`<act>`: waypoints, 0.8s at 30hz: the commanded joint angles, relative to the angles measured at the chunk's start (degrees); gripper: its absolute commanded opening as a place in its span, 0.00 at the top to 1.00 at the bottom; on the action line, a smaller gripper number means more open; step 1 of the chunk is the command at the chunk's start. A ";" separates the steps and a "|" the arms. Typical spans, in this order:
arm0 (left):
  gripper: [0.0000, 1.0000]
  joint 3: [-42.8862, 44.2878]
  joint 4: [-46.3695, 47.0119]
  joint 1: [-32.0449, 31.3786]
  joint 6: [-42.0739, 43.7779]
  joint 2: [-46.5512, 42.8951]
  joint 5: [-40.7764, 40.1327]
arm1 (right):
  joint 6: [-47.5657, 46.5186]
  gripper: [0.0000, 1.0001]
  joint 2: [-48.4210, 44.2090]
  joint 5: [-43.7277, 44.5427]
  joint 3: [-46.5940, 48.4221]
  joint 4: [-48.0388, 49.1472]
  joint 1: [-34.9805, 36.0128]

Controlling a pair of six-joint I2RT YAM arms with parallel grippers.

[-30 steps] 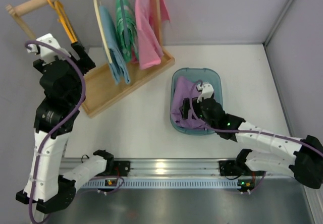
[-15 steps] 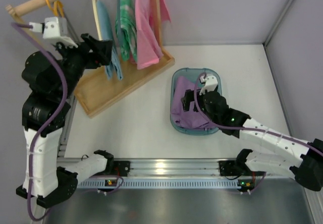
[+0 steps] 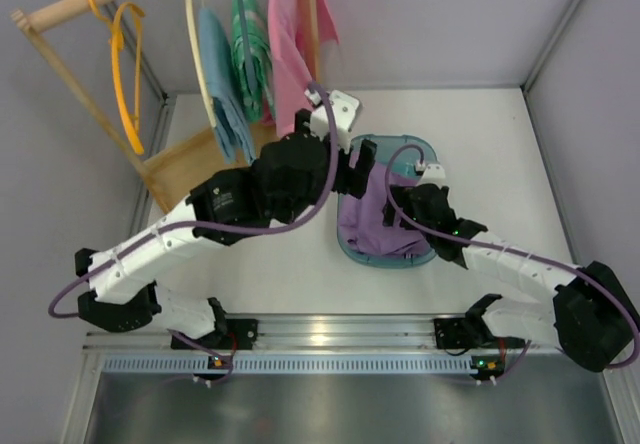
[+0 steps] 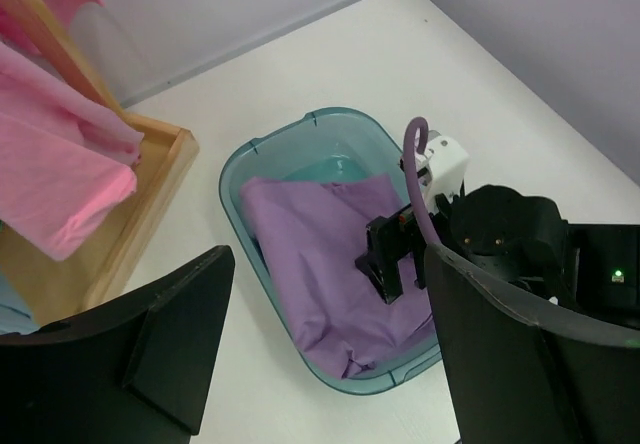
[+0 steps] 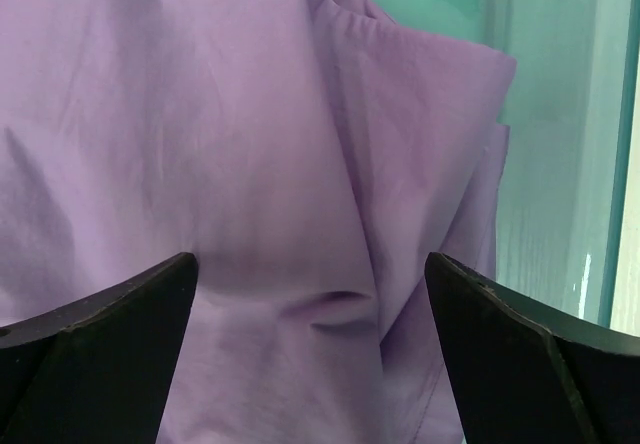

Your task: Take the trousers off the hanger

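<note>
The lilac trousers (image 3: 372,226) lie crumpled in a teal basin (image 3: 420,149), off the hanger. The orange-yellow hanger (image 3: 122,74) hangs bare on the wooden rail at the far left. My left gripper (image 3: 360,172) reaches across to the basin's left rim, open and holding nothing. In the left wrist view this gripper (image 4: 330,364) hovers above the trousers (image 4: 310,254) and the basin (image 4: 232,204). My right gripper (image 3: 393,207) stands open just over the cloth. The right wrist view shows its gripper (image 5: 315,354) spread wide above the trousers (image 5: 240,154), with the basin's wall (image 5: 560,144) at the right.
A wooden rack with a tray base (image 3: 195,174) stands at the back left. It carries a light blue garment (image 3: 215,89), a green one (image 3: 248,49) and a pink one (image 3: 290,59). The pink garment (image 4: 60,179) hangs close to my left wrist. Walls close the back and right.
My left arm has swung from the hanger on the rack across to the basin, its jaws narrowing slightly. The right gripper has stayed open over the trousers.
</note>
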 commanded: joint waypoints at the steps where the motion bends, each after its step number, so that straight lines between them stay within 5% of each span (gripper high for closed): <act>1: 0.17 -3.47 6.70 -4.71 -0.17 -2.08 -13.25 | 0.84 0.02 -2.25 -1.09 -1.27 3.35 -0.43; 7: 0.16 -25.78 21.64 -5.33 -2.64 -10.77 -18.78 | 1.19 0.17 -0.59 -2.94 -4.97 7.39 -0.43; 12: 0.16 -38.09 29.48 -1.83 -7.28 -15.61 -13.36 | 1.02 0.29 6.44 -2.24 -3.22 8.44 -0.43; 15: 0.16 -42.58 31.49 3.53 -11.50 -14.92 -5.54 | 0.84 0.49 8.03 -0.93 -2.86 8.62 -0.35; 19: 0.17 -47.17 35.20 8.20 -14.41 -12.37 -0.87 | -0.12 0.87 5.75 1.36 -1.28 6.25 -0.43; 22: 0.17 -47.96 36.68 8.38 -16.97 -10.17 -0.08 | -2.23 0.91 1.88 3.03 1.53 3.36 -0.43; 24: 0.17 -48.31 37.04 8.38 -18.45 -8.51 1.67 | -4.34 0.85 -0.32 3.83 3.19 2.82 -0.43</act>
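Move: The right hand hangs open over the trousers, whose middle lies about 5 cm to its left, 2 cm back and 6 cm below. The bin they lie in is centred some 4 cm left and 1 cm back; the near corner of the rack's base board is roughly 27 cm ahead and 17 cm left. From the high left hand, the trousers are about 9 cm ahead, 10 cm right and 40 cm below. Down about 4 cm goes the right hand onto the trousers, its wide-open fingers closing and pinching a fold of the cloth near the bin's middle, then it rises about 3 cm, fingers still shut on the fold. Meanwhile the open, empty left hand drops some 19 cm and ends a little forward and left, nearing the bin and turning about 15 degrees counter-clockwise while tipping slightly down. ##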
